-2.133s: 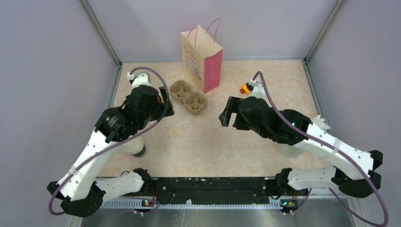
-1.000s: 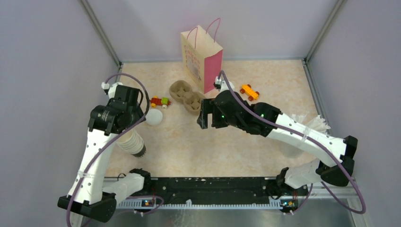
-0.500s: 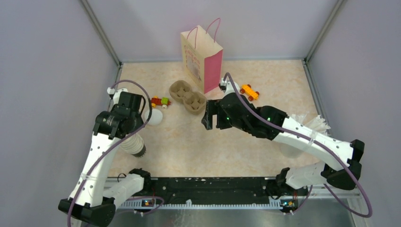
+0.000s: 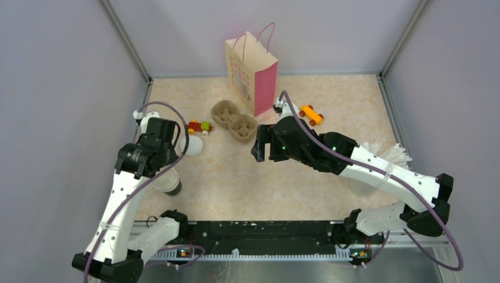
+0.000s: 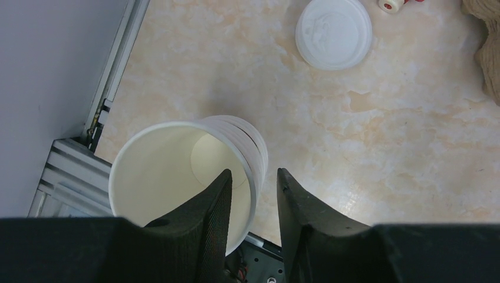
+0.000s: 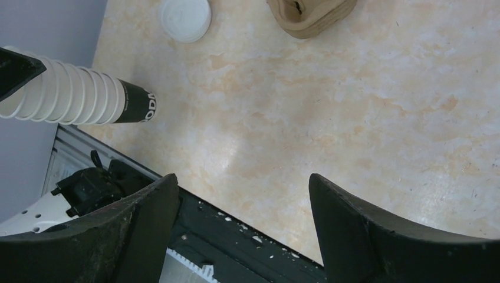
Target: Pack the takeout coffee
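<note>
A loose round white cup lid lies flat left of the cardboard carrier; it also shows at the top of the right wrist view [image 6: 185, 19]. My left gripper [image 5: 253, 172] is over a stack of nested lidless cups [image 5: 188, 171] standing upright. One finger is inside the top cup's mouth and the other outside, astride the rim, with a gap still showing. My right gripper [image 6: 242, 177] hangs open over bare table in the middle [image 4: 259, 144], nothing between its fingers.
A cream and pink paper bag [image 4: 252, 71] stands at the back. The two-hole cardboard carrier [image 4: 234, 121] lies in front of it. A red-green toy [image 4: 199, 125] and an orange toy [image 4: 311, 114] flank it. A cup with white sticks [image 4: 386, 154] sits at right.
My left arm has drawn back toward the near left over the cup stack, and its jaws have narrowed around the rim. The right arm has barely moved in the last half second.
</note>
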`<action>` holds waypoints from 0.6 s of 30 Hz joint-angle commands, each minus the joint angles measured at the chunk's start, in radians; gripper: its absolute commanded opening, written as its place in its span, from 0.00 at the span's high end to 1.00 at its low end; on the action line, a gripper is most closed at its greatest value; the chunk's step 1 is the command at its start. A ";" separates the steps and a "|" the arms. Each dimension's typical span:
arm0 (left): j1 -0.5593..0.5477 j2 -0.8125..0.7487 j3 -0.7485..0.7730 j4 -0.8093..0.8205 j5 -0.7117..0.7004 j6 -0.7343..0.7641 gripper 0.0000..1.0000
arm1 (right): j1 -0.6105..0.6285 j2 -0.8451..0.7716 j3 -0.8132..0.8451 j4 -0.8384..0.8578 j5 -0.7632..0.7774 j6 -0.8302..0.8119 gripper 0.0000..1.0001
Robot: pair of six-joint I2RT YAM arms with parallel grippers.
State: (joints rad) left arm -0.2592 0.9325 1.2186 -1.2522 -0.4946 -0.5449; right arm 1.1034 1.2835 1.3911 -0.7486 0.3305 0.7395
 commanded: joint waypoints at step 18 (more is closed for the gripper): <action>0.005 -0.070 -0.009 0.070 0.011 0.044 0.97 | 0.007 -0.005 0.082 -0.076 0.056 -0.017 0.21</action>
State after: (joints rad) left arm -0.2592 0.8845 1.1824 -1.2118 -0.4908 -0.5194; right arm 1.1030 1.2949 1.4292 -0.8047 0.3500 0.7326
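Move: Just to the left hand's left, its top cup's middle about 4 cm left, 2 cm back and 4 cm below, stands the cup stack, its own middle some 11 cm below the hand. The white lid lies about 16 cm ahead, 3 cm right; the toy train 25 cm ahead, 7 cm right; the cup carrier 27 cm ahead, 21 cm right, all roughly 20 cm below. From the right hand the top cup lies about 32 cm left, 3 cm back and 8 cm below. Closing on the top cup's near-side wall, the left fingers go from roughly two-fifths open to almost shut, slowly at first and then quickly, one finger inside the mouth and the other outside, until they pinch the rim between their tips. The hand itself stays in place over the forward-right side of the mouth, its wrist barely tilting. ##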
